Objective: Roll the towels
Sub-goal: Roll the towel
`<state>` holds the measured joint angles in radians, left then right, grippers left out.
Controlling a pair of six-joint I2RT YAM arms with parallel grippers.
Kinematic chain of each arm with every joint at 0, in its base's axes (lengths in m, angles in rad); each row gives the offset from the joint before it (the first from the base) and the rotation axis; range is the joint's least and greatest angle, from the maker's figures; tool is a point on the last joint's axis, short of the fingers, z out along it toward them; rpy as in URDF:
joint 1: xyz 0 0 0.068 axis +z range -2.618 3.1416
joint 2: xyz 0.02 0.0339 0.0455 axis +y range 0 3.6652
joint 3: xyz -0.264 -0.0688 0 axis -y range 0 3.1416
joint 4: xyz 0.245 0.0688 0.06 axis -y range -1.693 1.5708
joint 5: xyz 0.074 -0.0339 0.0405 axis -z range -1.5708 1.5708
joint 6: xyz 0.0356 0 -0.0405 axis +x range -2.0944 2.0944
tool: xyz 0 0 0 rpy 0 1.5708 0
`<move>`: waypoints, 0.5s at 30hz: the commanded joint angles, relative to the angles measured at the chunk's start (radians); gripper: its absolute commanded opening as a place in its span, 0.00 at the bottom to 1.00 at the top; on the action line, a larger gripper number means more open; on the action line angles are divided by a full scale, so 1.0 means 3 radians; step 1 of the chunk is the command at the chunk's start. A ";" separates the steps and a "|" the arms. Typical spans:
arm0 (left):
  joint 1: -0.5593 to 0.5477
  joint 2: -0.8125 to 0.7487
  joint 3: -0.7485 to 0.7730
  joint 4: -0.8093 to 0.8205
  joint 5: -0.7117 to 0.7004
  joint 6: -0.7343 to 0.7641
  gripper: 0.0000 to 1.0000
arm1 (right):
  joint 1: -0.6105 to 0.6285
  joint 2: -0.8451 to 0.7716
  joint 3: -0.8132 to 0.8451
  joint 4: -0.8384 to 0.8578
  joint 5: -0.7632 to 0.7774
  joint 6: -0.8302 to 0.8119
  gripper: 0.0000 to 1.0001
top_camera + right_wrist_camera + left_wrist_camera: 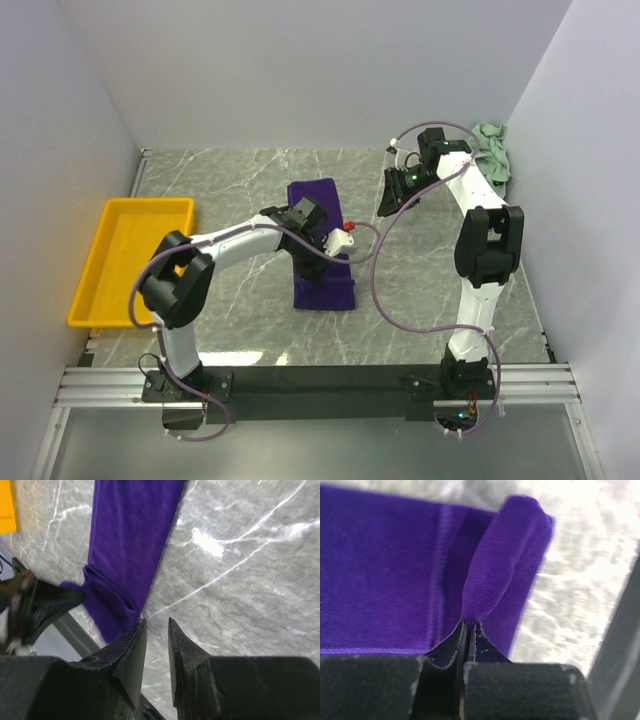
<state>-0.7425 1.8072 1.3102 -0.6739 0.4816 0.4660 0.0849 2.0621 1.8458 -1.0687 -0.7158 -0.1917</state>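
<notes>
The deep purple towel [318, 195] lies lengthwise on the middle of the marble table, with its near end bunched up. My left gripper [308, 258] reaches over it from the left. In the left wrist view the gripper [469, 624] is shut on a raised fold of the purple towel [380, 570]. The pale mint green towel [492, 155] sits crumpled in the far right corner. My right gripper [392, 203] hangs right of the purple towel. In its own view the right gripper [157, 622] stands open by a narrow gap, empty, over bare marble beside the purple towel [130, 530].
A yellow plastic tray [130, 255] sits at the table's left edge. White walls close in the left, back and right sides. A metal rail [320, 385] carrying both arm bases runs along the near edge.
</notes>
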 commanded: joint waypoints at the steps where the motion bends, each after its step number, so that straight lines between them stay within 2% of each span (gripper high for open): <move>1: 0.0133 0.0183 0.0158 0.0027 0.0057 0.0001 0.00 | -0.0022 -0.0109 -0.0052 0.0004 -0.0099 -0.0026 0.31; 2: 0.0159 0.0259 0.0188 0.0057 0.0051 0.0006 0.01 | -0.0022 -0.0104 -0.0057 -0.0007 -0.0099 -0.0036 0.31; 5: 0.0235 0.0316 0.0184 0.0139 0.0010 0.0006 0.17 | -0.0027 -0.0098 -0.0073 -0.0022 -0.0099 -0.0051 0.31; 7: 0.0271 0.0306 0.0168 0.0180 -0.0005 -0.0019 0.32 | -0.0022 -0.0119 -0.0119 -0.0007 -0.0104 -0.0041 0.31; 8: 0.0292 0.0261 0.0173 0.0186 0.0000 -0.0034 0.45 | -0.0022 -0.0129 -0.0134 -0.0002 -0.0114 -0.0026 0.31; 9: 0.0317 0.0225 0.0173 0.0196 0.0005 -0.0055 0.53 | -0.0022 -0.0154 -0.0165 -0.0002 -0.0150 -0.0021 0.31; 10: 0.0388 0.0164 0.0168 0.0216 0.0005 -0.0136 0.55 | -0.0022 -0.0180 -0.0246 0.0034 -0.0191 -0.0011 0.31; 11: 0.0440 -0.0009 0.0128 0.0237 0.0056 -0.0187 0.58 | -0.0022 -0.0231 -0.0323 0.0085 -0.0247 0.0025 0.30; 12: 0.0491 -0.0127 0.0102 0.0232 0.0117 -0.0228 0.66 | -0.0022 -0.0368 -0.0409 0.0141 -0.0298 0.0046 0.29; 15: 0.0588 -0.0705 -0.0163 0.0237 0.0026 -0.0183 0.75 | 0.0049 -0.0665 -0.0742 0.0356 -0.0492 0.0097 0.29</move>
<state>-0.5930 1.8053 1.2984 -0.6201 0.4751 0.4217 0.0864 1.9965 1.6684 -1.0206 -0.7799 -0.1795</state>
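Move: The left hand, shut on the purple towel's raised near end, has the middle of the towel roughly 7 cm ahead, 2 cm to its right and 6 cm below. The yellow tray's middle is about 39 cm to its left and 4 cm ahead; the green towel is far out, some 28 cm ahead and 41 cm to the right. From the right hand, the purple towel's middle lies about 8 cm back, 16 cm to the left and 12 cm below. Lowering the held end about 3 cm onto the towel while carrying it forward, the left hand then opens its fingers wide and lets go, rising back 3 cm and drifting on forward and left, some 5 cm forward in all, with about 10 degrees of counter-clockwise turn. Late on, the empty right hand draws back about 3 cm and sinks slightly. ##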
